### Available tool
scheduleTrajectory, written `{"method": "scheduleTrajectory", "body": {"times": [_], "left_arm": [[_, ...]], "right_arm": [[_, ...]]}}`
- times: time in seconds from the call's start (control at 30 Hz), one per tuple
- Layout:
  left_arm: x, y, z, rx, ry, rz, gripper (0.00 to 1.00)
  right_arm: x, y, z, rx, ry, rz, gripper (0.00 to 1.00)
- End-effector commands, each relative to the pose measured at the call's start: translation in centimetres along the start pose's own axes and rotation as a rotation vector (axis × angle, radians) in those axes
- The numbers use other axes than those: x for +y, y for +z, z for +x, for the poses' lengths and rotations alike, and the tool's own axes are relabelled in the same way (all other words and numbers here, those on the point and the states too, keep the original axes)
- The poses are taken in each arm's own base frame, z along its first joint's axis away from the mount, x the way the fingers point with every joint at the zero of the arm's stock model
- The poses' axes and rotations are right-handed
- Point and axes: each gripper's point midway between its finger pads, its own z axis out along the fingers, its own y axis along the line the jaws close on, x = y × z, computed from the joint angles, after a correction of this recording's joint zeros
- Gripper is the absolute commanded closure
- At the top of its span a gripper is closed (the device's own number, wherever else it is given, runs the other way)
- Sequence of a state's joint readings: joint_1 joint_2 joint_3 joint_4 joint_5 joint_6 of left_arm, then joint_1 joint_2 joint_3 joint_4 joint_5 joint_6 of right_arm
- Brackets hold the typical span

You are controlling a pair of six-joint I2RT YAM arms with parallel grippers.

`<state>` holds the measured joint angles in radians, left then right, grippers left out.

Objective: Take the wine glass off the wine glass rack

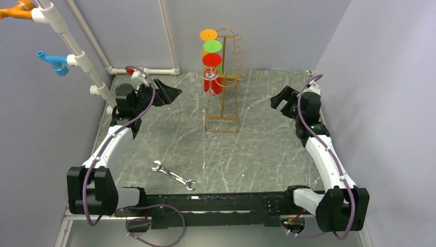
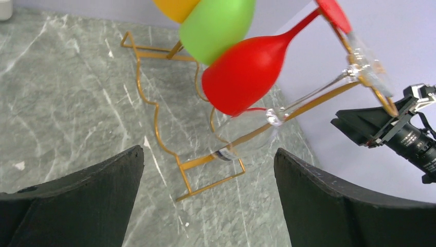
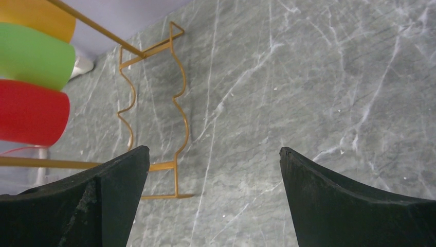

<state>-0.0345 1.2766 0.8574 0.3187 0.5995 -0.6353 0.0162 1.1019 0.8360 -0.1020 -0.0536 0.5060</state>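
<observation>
The gold wire wine glass rack [image 1: 224, 77] stands at the middle back of the table. Several wine glasses hang upside down on its left side: orange [image 1: 208, 35], green [image 1: 212, 46], red [image 1: 212, 59] and, lowest, a clear one [image 1: 210, 74]. My left gripper [image 1: 169, 92] hovers open to the left of the rack, apart from it. In the left wrist view the red glass [image 2: 247, 72] and the clear glass [image 2: 252, 128] lie ahead of the open left gripper [image 2: 209, 152]. My right gripper [image 1: 280, 98] is open to the right of the rack; the rack's base [image 3: 177, 103] shows beyond the right gripper [image 3: 214, 150].
A metal wrench [image 1: 173, 176] lies on the grey marble table near the front centre. A white pipe frame [image 1: 77, 51] with blue and orange fittings runs along the back left. Walls close in the back and the right side.
</observation>
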Motion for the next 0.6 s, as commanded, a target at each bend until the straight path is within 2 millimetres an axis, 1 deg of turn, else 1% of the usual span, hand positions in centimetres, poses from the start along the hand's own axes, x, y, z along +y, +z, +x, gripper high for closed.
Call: {"method": "scheduleTrajectory", "body": {"times": [0.0, 0.13, 0.2, 0.27, 0.37, 0.47, 0.57], "left_arm": [[-3.6, -0.6, -2.0, -0.033, 0.127, 0.029, 0.01], [-5.7, -1.0, -3.3, -0.059, 0.153, 0.042, 0.01], [-7.1, -0.9, -4.0, -0.064, 0.150, 0.083, 0.01], [-8.9, -1.0, -4.6, -0.082, 0.151, 0.152, 0.01], [-10.5, -1.0, -5.3, -0.121, 0.157, 0.188, 0.01], [-11.7, -0.7, -5.9, -0.124, 0.142, 0.218, 0.02], [-11.9, -0.1, -6.7, -0.133, 0.112, 0.179, 0.03]], "right_arm": [[2.7, -1.3, -2.3, -0.025, -0.011, -0.093, 0.00], [3.1, -1.9, -2.7, -0.022, -0.004, -0.101, 0.00], [3.5, -2.2, -2.6, -0.020, 0.011, -0.119, 0.00], [4.0, -2.3, -2.3, -0.010, 0.029, -0.150, 0.00], [4.9, -2.6, -1.4, 0.016, 0.051, -0.215, 0.00], [5.3, -2.7, -0.8, 0.039, 0.073, -0.240, 0.00], [5.6, -2.8, -0.4, 0.063, 0.094, -0.252, 0.00]]}}
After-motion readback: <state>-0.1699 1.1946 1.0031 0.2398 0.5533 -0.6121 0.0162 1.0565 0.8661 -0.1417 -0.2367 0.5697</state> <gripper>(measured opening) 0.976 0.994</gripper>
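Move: Hanging by its foot on the front hook, the clear wine glass lies about 12 cm to the left hand's right, 6 cm ahead and some 5 cm lower. The red glass hangs roughly 6 cm beyond it, the green one 12 cm beyond it, both nearly in line; the rack's front post stands about 4 cm to the clear glass's right, level with it fore and aft. From the right hand, the clear glass is some 25 cm left, 8 cm ahead, about level in height. Rising about 8 cm, the left hand shifts some 4 cm right, closing sideways on the rack, and draws back a little, fingers tipping up roughly 10 degrees. The right hand slides about 3 cm left towards the rack, lifting and easing back slightly as it turns counter-clockwise. Both grippers stay wide open and touch nothing. ##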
